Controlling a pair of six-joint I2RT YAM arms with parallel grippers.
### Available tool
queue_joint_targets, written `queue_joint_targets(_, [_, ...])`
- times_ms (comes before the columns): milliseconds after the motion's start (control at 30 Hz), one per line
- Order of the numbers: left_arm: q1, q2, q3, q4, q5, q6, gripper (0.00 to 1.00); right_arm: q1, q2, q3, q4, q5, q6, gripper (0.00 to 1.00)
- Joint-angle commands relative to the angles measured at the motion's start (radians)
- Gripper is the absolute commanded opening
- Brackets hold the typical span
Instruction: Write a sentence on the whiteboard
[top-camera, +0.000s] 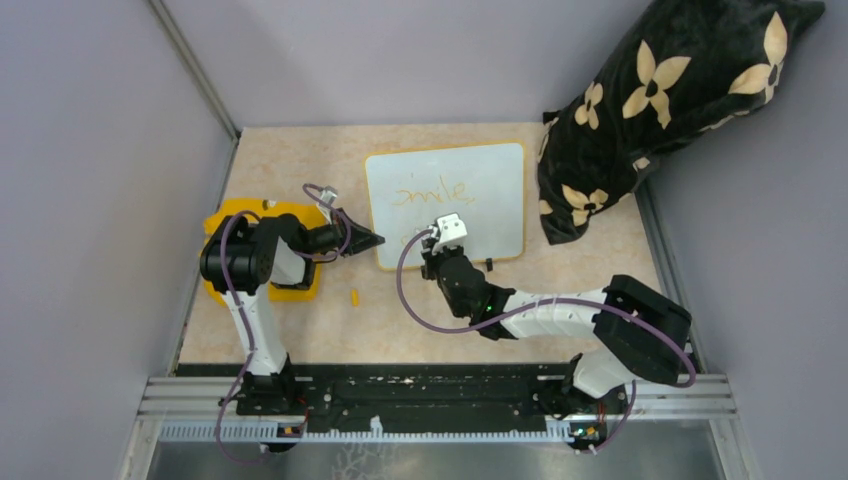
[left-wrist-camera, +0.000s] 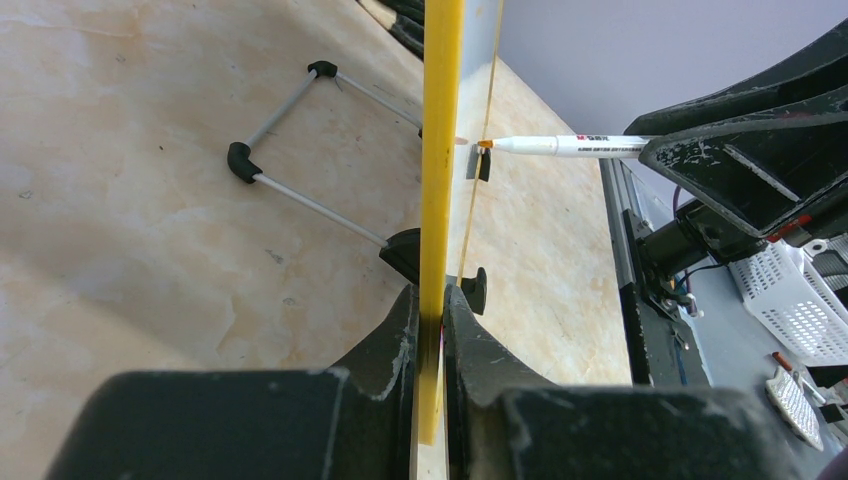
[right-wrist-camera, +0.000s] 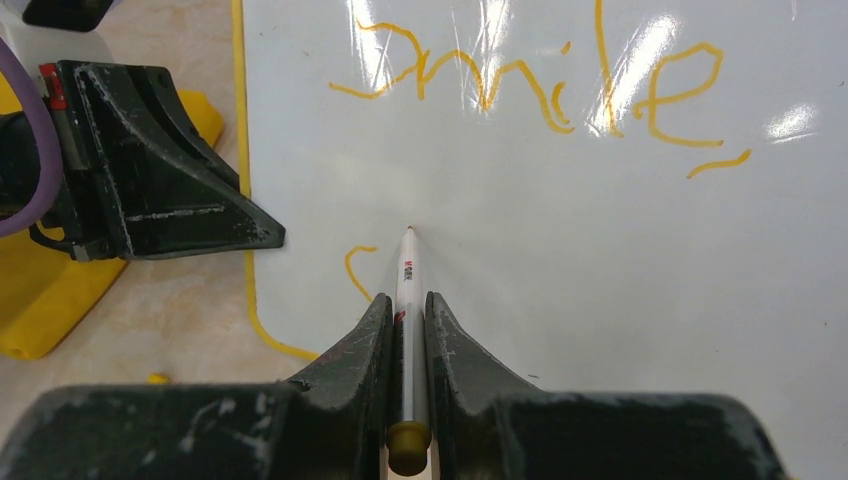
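The whiteboard (top-camera: 470, 215) lies in the middle of the table, white with a thin yellow rim (left-wrist-camera: 440, 150). The sentence (right-wrist-camera: 530, 80) reads "smile" in orange-yellow, with one small curved stroke (right-wrist-camera: 357, 268) begun below it at the left. My left gripper (top-camera: 378, 240) is shut on the board's left edge, the rim pinched between its jaws (left-wrist-camera: 432, 298). My right gripper (right-wrist-camera: 405, 300) is shut on a white marker (right-wrist-camera: 405, 280). The marker's tip (right-wrist-camera: 409, 230) is just off the board, right of the small stroke.
A yellow cloth (top-camera: 290, 285) lies under the left arm. A small yellow cap (top-camera: 354, 296) sits on the table below the board's left corner. A black pillow with cream flowers (top-camera: 660, 100) leans at the back right. The board's wire stand (left-wrist-camera: 300, 130) shows behind it.
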Motion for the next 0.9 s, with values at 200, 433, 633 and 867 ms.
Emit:
queue_joint_targets(200, [-0.003, 0.011, 0.015, 0.081, -0.042, 0.021, 0.00, -0.008, 0.005, -0.013, -0.025, 0.000, 0.058, 0.00])
queue_joint_targets(433, [-0.003, 0.011, 0.015, 0.081, -0.042, 0.020, 0.00, -0.008, -0.011, -0.053, -0.063, -0.006, 0.097, 0.00])
queue_joint_targets(633, [-0.003, 0.010, 0.015, 0.081, -0.042, 0.022, 0.00, -0.007, -0.034, -0.088, -0.099, -0.010, 0.136, 0.00])
queue_joint_targets(867, [-0.004, 0.010, 0.015, 0.076, -0.039, 0.023, 0.00, -0.007, -0.071, -0.110, -0.131, 0.010, 0.152, 0.00])
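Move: The spot on the whiteboard where the next stroke starts lies about 8 cm ahead, 3 cm left and 1 cm below the right hand, at the tip of the held marker. The written word "smile" has its middle about 6 cm to the right of that spot and 6 cm higher; the small orange squiggle sits 2 cm to the left of it and 2 cm lower. From the left hand, pinching the board's left edge, the spot is about 7 cm to the right, level in depth, 2 cm higher. The right hand, keeping its grip on the marker, draws down the face of the whiteboard just right of the squiggle, slowly at first and then faster, dropping about 4.5 cm and easing back some 2 cm with the board's lean as it veers right near the end. The wrist tips down by about 5 to 10 degrees while the marker's tip is on the board, and the left hand stays still, still pinching the board's left edge to steady it. ##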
